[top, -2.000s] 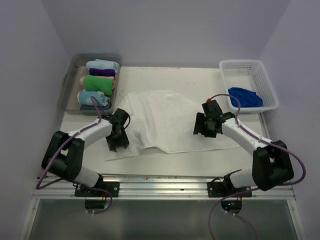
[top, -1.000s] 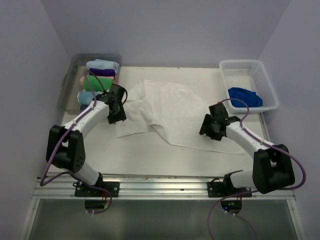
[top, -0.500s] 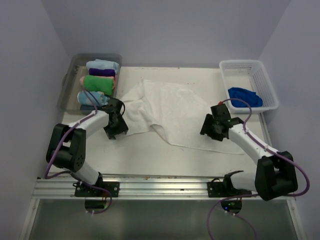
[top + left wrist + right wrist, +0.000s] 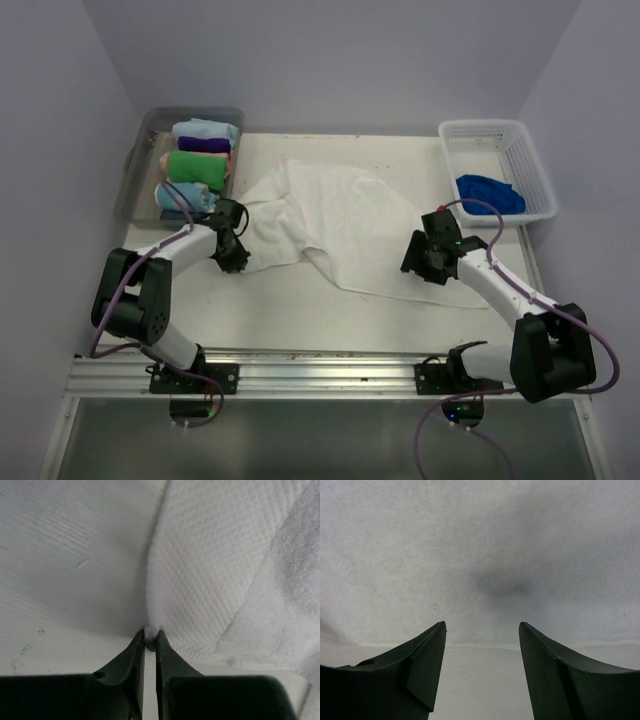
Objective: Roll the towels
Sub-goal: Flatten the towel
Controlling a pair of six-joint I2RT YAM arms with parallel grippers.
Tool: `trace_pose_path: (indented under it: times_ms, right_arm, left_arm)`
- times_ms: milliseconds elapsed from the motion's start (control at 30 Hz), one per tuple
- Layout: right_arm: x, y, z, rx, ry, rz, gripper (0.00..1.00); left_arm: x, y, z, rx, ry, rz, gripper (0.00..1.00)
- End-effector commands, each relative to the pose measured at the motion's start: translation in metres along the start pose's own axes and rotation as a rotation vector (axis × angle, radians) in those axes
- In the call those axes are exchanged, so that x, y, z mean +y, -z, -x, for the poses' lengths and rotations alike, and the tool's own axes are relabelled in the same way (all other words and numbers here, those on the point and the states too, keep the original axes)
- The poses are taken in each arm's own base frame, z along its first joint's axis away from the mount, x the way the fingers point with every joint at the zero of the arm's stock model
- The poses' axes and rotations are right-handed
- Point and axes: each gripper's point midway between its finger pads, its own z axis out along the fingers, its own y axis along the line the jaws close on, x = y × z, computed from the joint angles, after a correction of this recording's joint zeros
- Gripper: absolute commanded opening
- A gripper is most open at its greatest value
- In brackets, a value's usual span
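Observation:
The white towel [image 4: 345, 220] lies rumpled across the middle of the table, its left part folded over on itself. My left gripper [image 4: 234, 257] sits at the towel's near left corner. In the left wrist view this gripper [image 4: 151, 635] is shut on a small tuft of that corner of the white towel [image 4: 215, 570]. My right gripper [image 4: 424, 266] is low over the towel's right near edge. In the right wrist view it [image 4: 482, 627] stands open, with the towel [image 4: 480, 555] beyond its tips and nothing between them. The blue towel [image 4: 490, 192] lies crumpled in the white basket.
A clear bin [image 4: 135, 185] at the back left holds several rolled towels, among them a green one [image 4: 195, 166]. The white basket [image 4: 500, 130] stands at the back right. Bare table [image 4: 300, 310] runs along the near edge in front of the towel.
My left gripper moved a little toward the back, then closed on the white towel's corner. The right arm barely moved.

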Motion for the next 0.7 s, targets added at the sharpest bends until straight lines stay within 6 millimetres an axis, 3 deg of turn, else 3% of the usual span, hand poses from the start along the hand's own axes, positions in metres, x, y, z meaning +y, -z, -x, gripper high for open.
trace_pose_path:
  times_ms: [0,67,367,500,667]
  right_arm:
    - [-0.003,0.008,0.003,-0.025,-0.01,-0.006,0.64]
    - [-0.006,0.01,0.004,-0.034,-0.01,-0.018,0.65]
    - [-0.038,0.028,0.008,-0.063,-0.084,-0.084,0.68]
    - [-0.063,0.037,0.001,-0.035,-0.169,-0.147,0.65]
    - [-0.092,0.048,-0.011,-0.033,-0.306,-0.256,0.63]
  left_arm:
    - [0.005,-0.016,-0.002,-0.001,0.018,0.03,0.1]
    - [0.001,-0.004,0.006,-0.021,0.006,0.016,0.0]
    - [-0.001,0.086,0.069,-0.234,-0.006,-0.063,0.0]
    - [0.012,0.099,0.091,-0.262,0.048,-0.096,0.0]
    - [0.028,0.097,0.096,-0.241,0.094,-0.089,0.0]
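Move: At the left fingertips is the towel's near left corner, practically between them; the grey bin's middle lies some 22 cm ahead and 12 cm left, the light-blue roll about 17 cm ahead and 11 cm left. From the open right hand, the towel's near right corner is roughly 14 cm right, 8 cm back and 5 cm below, with the white basket about 23 cm ahead and 16 cm right. Pinching the towel's near left corner, the left fingers finish closing, pause at the table, then lift it about 12 cm while drawing it some 6 cm left and a little forward towards the grey bin's near corner, fingertips tipping forward about 15 degrees. The right hand, open and free, swings right, then also back, towards the near right corner, rising slightly and turning clockwise about 15 degrees. ##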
